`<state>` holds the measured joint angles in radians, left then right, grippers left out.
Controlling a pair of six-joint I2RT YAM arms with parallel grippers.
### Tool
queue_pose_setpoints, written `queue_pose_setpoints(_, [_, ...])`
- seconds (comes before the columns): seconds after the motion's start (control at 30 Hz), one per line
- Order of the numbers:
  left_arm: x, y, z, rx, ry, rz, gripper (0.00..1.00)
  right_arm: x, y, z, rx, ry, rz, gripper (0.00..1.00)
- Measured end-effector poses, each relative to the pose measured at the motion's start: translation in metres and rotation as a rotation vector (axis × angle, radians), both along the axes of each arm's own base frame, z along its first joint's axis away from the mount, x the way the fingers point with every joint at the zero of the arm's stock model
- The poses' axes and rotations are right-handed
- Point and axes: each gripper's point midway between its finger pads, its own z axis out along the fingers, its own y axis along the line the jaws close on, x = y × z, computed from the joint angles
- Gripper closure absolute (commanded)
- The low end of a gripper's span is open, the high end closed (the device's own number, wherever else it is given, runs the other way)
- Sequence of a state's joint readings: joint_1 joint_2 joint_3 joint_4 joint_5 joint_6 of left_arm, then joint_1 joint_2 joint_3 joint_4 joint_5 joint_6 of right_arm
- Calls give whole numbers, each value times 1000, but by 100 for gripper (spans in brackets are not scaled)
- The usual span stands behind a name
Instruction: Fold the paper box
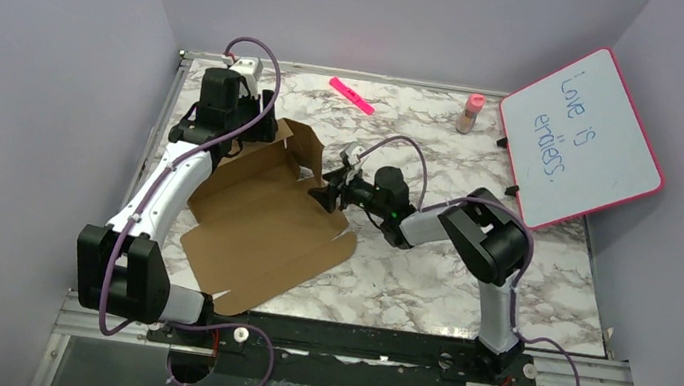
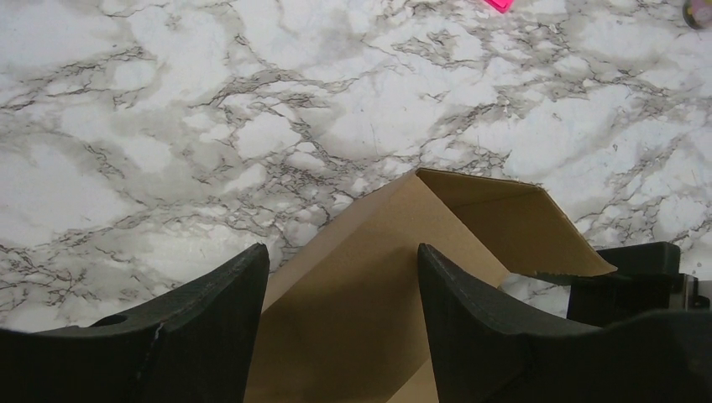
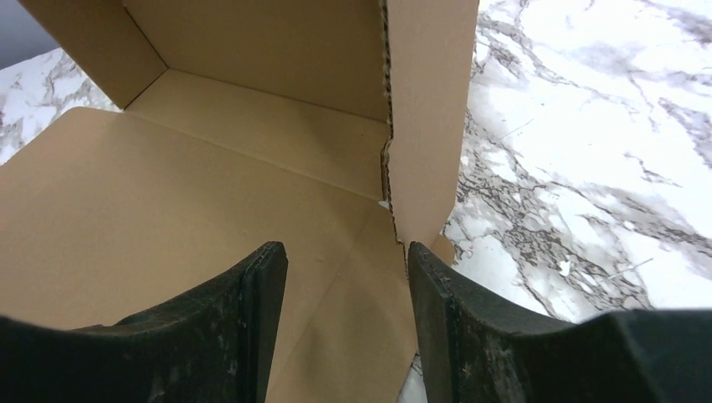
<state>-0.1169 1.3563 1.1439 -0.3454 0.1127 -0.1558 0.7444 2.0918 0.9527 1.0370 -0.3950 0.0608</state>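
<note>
The paper box (image 1: 262, 232) is a brown cardboard sheet lying left of centre, its far wall and a right side flap (image 1: 308, 153) folded upright. At the box's far left corner my left gripper (image 1: 255, 135) is open. In the left wrist view its fingers (image 2: 342, 260) straddle a raised cardboard panel (image 2: 378, 277) without pinching it. At the box's right edge my right gripper (image 1: 323, 193) is open beside the upright flap. The right wrist view shows that gripper (image 3: 346, 256) over the box floor (image 3: 168, 193), its right fingertip just below the flap's (image 3: 424, 126) torn edge.
A pink marker (image 1: 352, 95) and a small pink-capped bottle (image 1: 470, 113) lie on the marble top at the back. A pink-framed whiteboard (image 1: 583, 136) leans at the back right. Purple walls close in the left, back and right sides.
</note>
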Motion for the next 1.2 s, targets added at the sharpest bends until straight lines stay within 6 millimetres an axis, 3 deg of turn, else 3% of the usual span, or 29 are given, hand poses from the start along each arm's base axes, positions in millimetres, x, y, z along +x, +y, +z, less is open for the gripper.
queue_pose_setpoints(0.1, [-1, -2, 0, -3, 0, -14, 33, 0, -7, 12, 1, -15, -12, 38])
queue_pose_setpoints(0.2, [0, -3, 0, -3, -2, -22, 33, 4, -17, 36, 21, -43, -21, 39])
queue_pose_setpoints(0.37, [0, -3, -2, -9, 0, -30, 33, 25, -54, 81, 67, -115, -79, 38])
queue_pose_setpoints(0.47, [1, -3, -3, -12, -1, -33, 33, 43, -72, 89, 69, -133, -123, 39])
queue_pose_setpoints(0.57, [1, -3, -3, -14, 0, -35, 33, 55, -80, 79, 36, -118, -146, 40])
queue_pose_setpoints(0.77, [1, -6, -5, -20, 0, -54, 33, 73, -64, 47, -17, -77, -112, 39])
queue_pose_setpoints(0.97, [1, -6, -5, -27, 1, -61, 33, 72, -41, 17, -32, -28, -50, 38])
queue_pose_setpoints(1.2, [-2, -14, -5, -56, 7, -106, 33, 55, -7, 16, -2, -14, 40, 37])
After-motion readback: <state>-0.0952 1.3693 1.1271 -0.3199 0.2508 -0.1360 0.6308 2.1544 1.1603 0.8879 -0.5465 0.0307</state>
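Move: The side flap to go around stands beside the right hand. Its middle is about 5 cm ahead and 3 cm left, at roughly the same height, with its free edge near the far finger. The box's top panel lies some 15 cm left and 4 cm ahead, about 4 cm higher. The box floor's middle is 12 cm left, 9 cm back and 7 cm below. From the left hand, the flap is about 10 cm right, level fore and aft, and 13 cm down. Lift the right gripper clear of the side flap's free edge, rising and drawing right by about 8 cm each while carrying it some 7 cm forward. Then sink it and bring it left again outside the flap, easing back slightly towards the flap's outer face. Keep the fingers open and pointing left, with the near finger coming up against that face. ##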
